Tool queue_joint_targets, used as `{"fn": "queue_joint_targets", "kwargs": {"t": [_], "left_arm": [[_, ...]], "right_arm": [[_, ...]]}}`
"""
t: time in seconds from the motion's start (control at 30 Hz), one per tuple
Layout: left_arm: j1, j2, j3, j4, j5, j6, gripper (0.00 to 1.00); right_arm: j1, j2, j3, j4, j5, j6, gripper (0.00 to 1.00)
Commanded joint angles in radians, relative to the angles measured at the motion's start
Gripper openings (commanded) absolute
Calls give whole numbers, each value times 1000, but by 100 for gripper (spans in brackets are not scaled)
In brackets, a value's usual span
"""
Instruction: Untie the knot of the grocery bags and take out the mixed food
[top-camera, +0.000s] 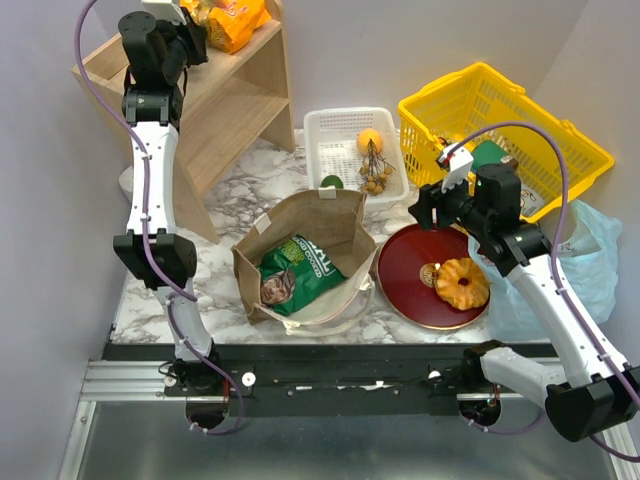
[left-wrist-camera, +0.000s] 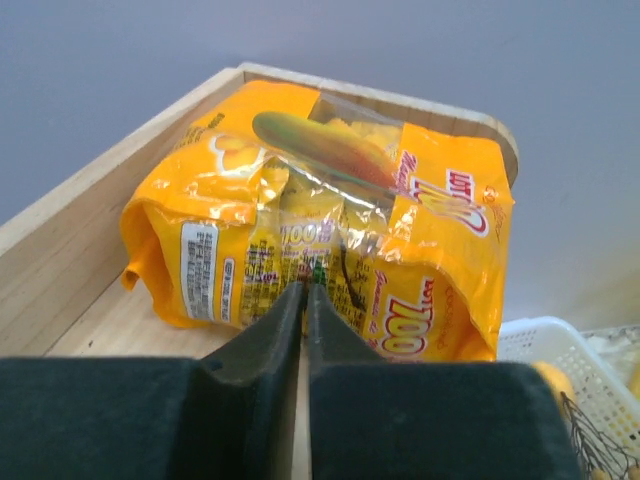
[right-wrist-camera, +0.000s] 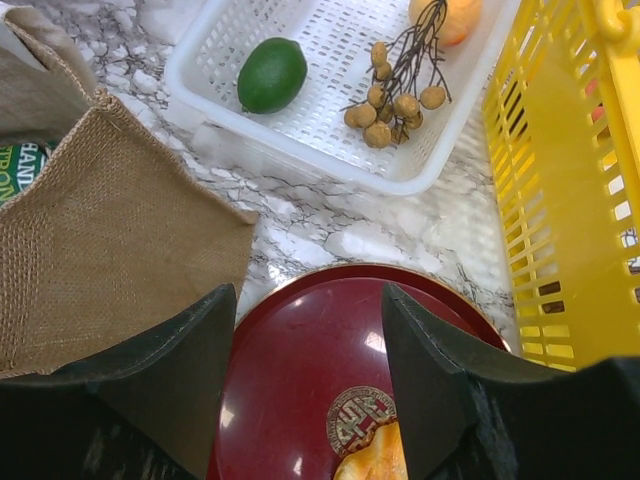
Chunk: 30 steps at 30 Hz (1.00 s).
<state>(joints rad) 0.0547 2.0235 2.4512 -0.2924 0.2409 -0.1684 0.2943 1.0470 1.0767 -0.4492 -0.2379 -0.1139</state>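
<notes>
An orange snack packet (top-camera: 232, 20) (left-wrist-camera: 320, 210) lies on the wooden shelf's top board (left-wrist-camera: 90, 300). My left gripper (top-camera: 190, 42) (left-wrist-camera: 305, 286) has its tips at the packet's crumpled edge with the jaws a sliver apart; whether they pinch the film does not show. My right gripper (top-camera: 428, 208) (right-wrist-camera: 308, 292) hangs open and empty over the red plate (top-camera: 400, 270) (right-wrist-camera: 300, 370), which bears the ring pastry (top-camera: 462, 283) (right-wrist-camera: 375, 455). The brown bag (top-camera: 310, 215) (right-wrist-camera: 100, 230) holds a green packet (top-camera: 295, 272). The light blue bag (top-camera: 590, 260) lies at the right; its knot is out of view.
A white tray (top-camera: 320, 130) (right-wrist-camera: 330, 172) holds a green fruit (top-camera: 332, 182) (right-wrist-camera: 272, 74), an orange fruit (top-camera: 369, 139) (right-wrist-camera: 445, 15) and a brown bunch (top-camera: 375, 170) (right-wrist-camera: 395, 95). The yellow basket (top-camera: 500, 90) (right-wrist-camera: 560, 200) stands at the back right. The shelf (top-camera: 230, 100) fills the back left.
</notes>
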Motion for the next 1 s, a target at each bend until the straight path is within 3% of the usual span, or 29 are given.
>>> {"fn": "queue_joint_targets", "kwargs": {"t": [0.0,0.07,0.1,0.17,0.27,0.3,0.37,0.5,0.7,0.83,0.97], "left_arm": [[-3,-155,-168,53,20,1,36],[-4,-343,-329,171,85,16,50],[-16,-412,-510,317,147,39,55],[-42,-589,-630,386,185,90,66],[-102,-710,-702,294,279,144,75],[-104,-727,-718,195,316,133,78],[-115,-775,-750,122,397,128,91],[-131,-851,-911,-22,440,159,90],[-176,-919,-1139,-113,501,162,90],[-236,-886,-1204,-159,466,197,88],[-269,-846,-1258,-156,390,242,86]], "right_arm": [[-4,-2,-20,14,-8,-16,68],[-6,-10,-26,17,-9,-29,68],[-4,-13,-35,15,-15,-38,69],[-4,-21,-43,17,-27,-44,69],[-3,-21,-34,18,-93,-62,70],[-4,-19,-24,18,-144,-73,70],[-3,2,14,21,-182,-75,70],[25,51,116,14,-247,-89,71],[261,110,210,-52,-274,-251,71],[437,160,181,-80,-299,-329,71],[525,189,77,-51,-184,-368,72]]}}
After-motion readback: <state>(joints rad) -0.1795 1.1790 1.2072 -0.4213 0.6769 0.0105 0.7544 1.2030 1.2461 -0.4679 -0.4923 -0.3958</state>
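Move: My left hand is up at the top shelf, the orange snack pack about 7 cm ahead and 4 cm to its right. The brown paper bag's middle lies some 30 cm back, 23 cm right and 40 cm below that hand. From my right hand the bag is about 30 cm left, 3 cm back and 16 cm down. The red plate is nearly right beneath, about 2 cm back and 2 cm right, 26 cm down; the white basket sits roughly 28 cm ahead and 21 cm left. I pull my left hand back off the shelf about 28 cm, opening its fingers wide and rising a little to clear, then swing it right and drop it steeply towards the paper bag's far left rim, turning clockwise some 40 degrees and tipping down. After a short pause my right hand, fingers still open, sweeps about 17 cm left and then also back towards the bag's right rim, arching up and turning counter-clockwise. ##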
